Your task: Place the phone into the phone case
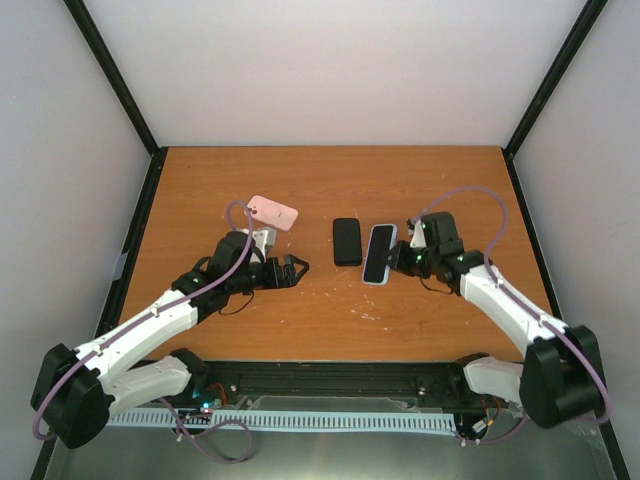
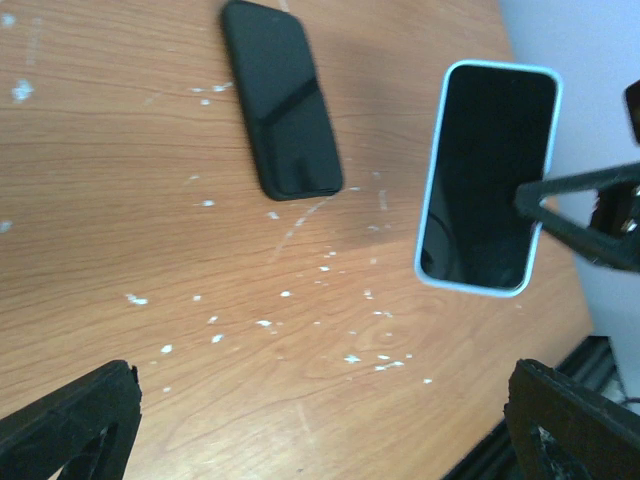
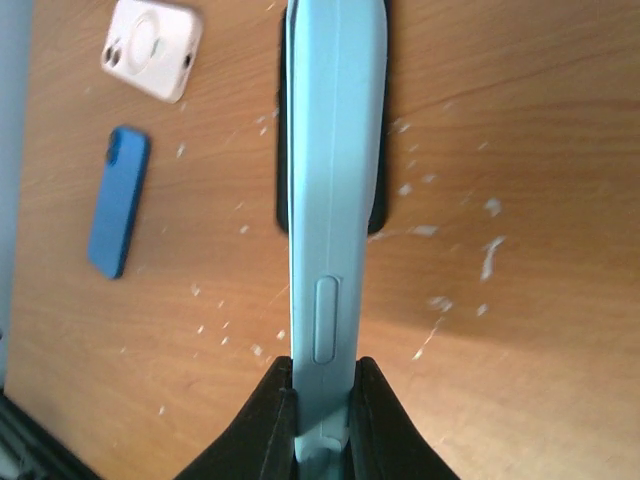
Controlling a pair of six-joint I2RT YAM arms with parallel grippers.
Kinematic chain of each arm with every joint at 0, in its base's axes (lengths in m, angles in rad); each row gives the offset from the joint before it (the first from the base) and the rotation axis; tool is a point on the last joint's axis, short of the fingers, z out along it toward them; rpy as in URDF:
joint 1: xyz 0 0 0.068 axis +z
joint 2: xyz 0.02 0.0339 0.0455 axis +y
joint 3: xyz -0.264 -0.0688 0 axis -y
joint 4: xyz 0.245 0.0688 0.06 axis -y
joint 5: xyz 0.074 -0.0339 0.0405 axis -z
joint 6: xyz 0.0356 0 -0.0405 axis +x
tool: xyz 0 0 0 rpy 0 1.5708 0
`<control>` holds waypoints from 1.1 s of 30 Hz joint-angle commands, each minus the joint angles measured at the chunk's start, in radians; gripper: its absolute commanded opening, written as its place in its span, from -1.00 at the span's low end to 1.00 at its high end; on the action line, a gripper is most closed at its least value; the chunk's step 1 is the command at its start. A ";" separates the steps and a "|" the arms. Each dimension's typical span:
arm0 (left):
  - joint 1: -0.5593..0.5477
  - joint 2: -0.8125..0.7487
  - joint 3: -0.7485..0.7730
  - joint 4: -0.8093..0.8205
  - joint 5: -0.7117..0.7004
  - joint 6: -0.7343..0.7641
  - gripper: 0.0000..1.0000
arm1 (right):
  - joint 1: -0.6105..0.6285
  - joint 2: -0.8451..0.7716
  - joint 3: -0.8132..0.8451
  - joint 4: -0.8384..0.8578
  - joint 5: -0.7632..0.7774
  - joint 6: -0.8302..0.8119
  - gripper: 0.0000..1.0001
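A black phone (image 1: 347,241) lies flat at the table's middle, also seen in the left wrist view (image 2: 281,98). Just right of it my right gripper (image 1: 402,258) is shut on the right long side of a light-blue phone case (image 1: 378,253), held on edge above the wood. In the left wrist view the case (image 2: 487,180) shows a black face inside its blue rim. From the right wrist the case (image 3: 335,150) runs edge-on between the gripper's (image 3: 325,385) fingers. My left gripper (image 1: 295,268) hovers left of the phone, open and empty (image 2: 325,400).
A pink-white case (image 1: 272,212) with a camera cutout lies at the back left, showing white in the right wrist view (image 3: 150,48). A blue phone-shaped slab (image 3: 118,200) lies near it. White flecks dot the wooden table (image 1: 320,310). Black frame posts stand at the corners.
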 commanded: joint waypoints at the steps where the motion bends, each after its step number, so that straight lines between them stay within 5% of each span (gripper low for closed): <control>1: 0.012 -0.001 0.041 -0.098 -0.115 0.040 0.99 | -0.094 0.110 0.109 0.057 -0.085 -0.101 -0.94; 19: 0.022 -0.002 0.005 -0.076 -0.112 0.061 0.99 | -0.101 0.560 0.424 0.432 0.067 -0.115 -0.94; 33: 0.028 0.004 -0.026 -0.042 -0.086 0.054 0.99 | -0.088 0.778 0.507 0.359 0.137 -0.145 -0.94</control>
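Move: The phone in its light-blue case is already held by its edge in the right gripper. It is bound for the empty patch of table some 22 cm ahead, 4 cm left and 12 cm below that hand. The black phone lies about 12 cm ahead and 10 cm left of the right hand, the pink case about 22 cm ahead and 32 cm left. From the left hand the patch is roughly 26 cm ahead and 18 cm right. The phone in the light-blue case is carried forward about 20 cm by the right hand, past the right side of the black phone to the empty table beyond. The fingers keep their pinch on its edge and tip up slightly; at the end the hand turns to sinking, some 4 cm. The left hand, empty and wide open, eases about 2 cm left and 3 cm down. ##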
